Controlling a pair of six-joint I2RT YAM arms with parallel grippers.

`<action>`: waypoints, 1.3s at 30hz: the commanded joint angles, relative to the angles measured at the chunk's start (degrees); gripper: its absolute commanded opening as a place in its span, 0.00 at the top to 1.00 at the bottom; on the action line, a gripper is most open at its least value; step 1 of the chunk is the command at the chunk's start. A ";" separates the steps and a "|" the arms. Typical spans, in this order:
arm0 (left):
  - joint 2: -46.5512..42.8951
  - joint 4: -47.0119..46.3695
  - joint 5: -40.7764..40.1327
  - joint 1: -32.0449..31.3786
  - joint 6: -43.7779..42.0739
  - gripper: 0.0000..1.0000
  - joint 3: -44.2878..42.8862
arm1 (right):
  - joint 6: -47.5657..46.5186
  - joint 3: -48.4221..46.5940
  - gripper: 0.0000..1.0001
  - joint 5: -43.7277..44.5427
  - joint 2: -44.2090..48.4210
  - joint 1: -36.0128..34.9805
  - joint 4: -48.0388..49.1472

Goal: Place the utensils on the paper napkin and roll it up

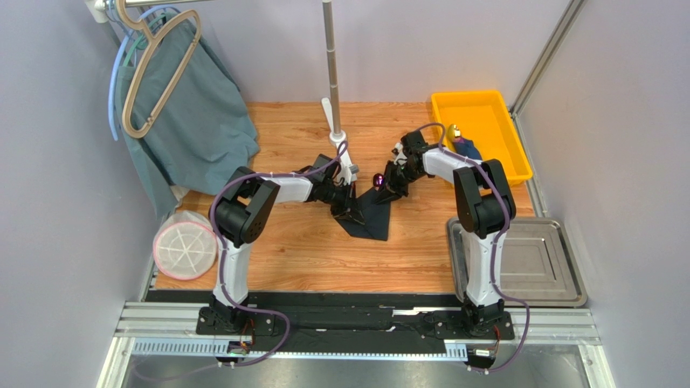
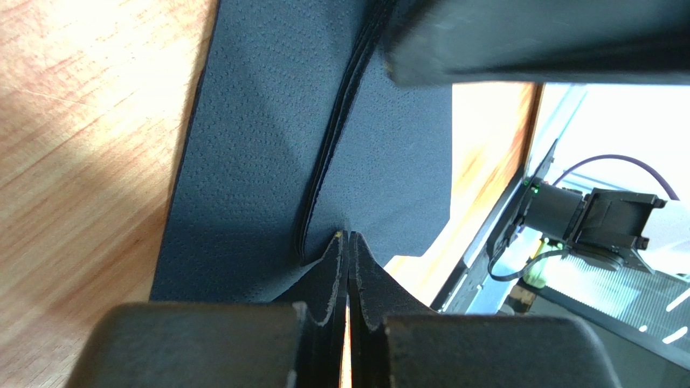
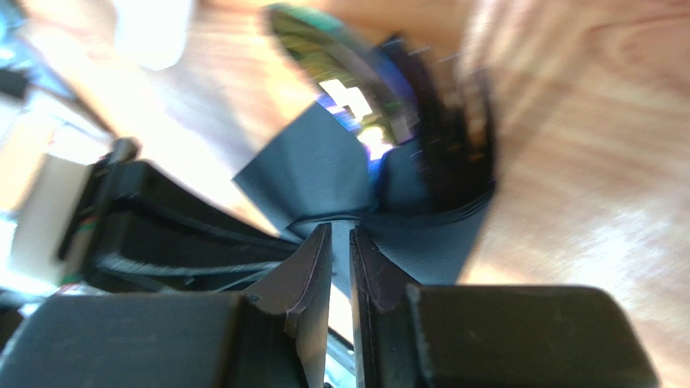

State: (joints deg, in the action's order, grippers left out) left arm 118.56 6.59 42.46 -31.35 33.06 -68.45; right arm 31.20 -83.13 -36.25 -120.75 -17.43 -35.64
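Observation:
The black paper napkin (image 1: 371, 217) lies partly folded mid-table, one layered edge turned over (image 2: 324, 162). An iridescent utensil head (image 1: 378, 179) sticks out of its far end; in the right wrist view this utensil (image 3: 340, 89) is blurred, with the napkin (image 3: 308, 170) wrapped below it. My left gripper (image 1: 353, 208) is shut, and its tips (image 2: 348, 236) rest against the sheet beside the fold. My right gripper (image 1: 390, 187) is at the napkin's far end. Its jaws are narrowly apart (image 3: 340, 230), with the napkin's folded edge between the tips.
A yellow bin (image 1: 494, 109) at the back right holds a dark blue bundle with a gold tip (image 1: 463, 145). A steel tray (image 1: 559, 271) sits front right. A teal cloth (image 1: 198, 121) hangs back left, above a white round mesh disc (image 1: 185, 244). A pole stand (image 1: 332, 81) rises behind the napkin.

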 commanded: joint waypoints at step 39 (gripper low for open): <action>0.79 2.20 -5.28 0.42 -1.86 1.00 1.12 | -5.45 11.68 0.82 -14.03 -0.97 1.43 1.28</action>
State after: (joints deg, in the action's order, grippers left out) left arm 118.56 6.59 42.44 -31.35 32.97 -68.42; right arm 27.07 -69.45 -52.14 -118.69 -16.84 -33.80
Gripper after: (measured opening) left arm 0.007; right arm 0.194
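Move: Lying roughly 4 cm back of the right hand point, 1 cm to its left and 2 cm below it is the middle of the folded flap of the dark napkin. The spoon bowl sticks out about 5 cm ahead of that hand and 1 cm left; the left fingertips stand some 5 cm back and 5 cm left. From the left hand, the flap's middle is about 1 cm ahead and 5 cm right, just below. Sinking about 1.5 cm at the flap's far end, the right hand pauses, then rises some 4 cm and swings back about 8 cm along the flap, away from the spoon bowl, coming down again over its near end beside the left fingers. Its fingers stay slightly parted while the wrist turns less steep by some 15 degrees; the left hand stays put, its shut fingertips still resting on the napkin. ##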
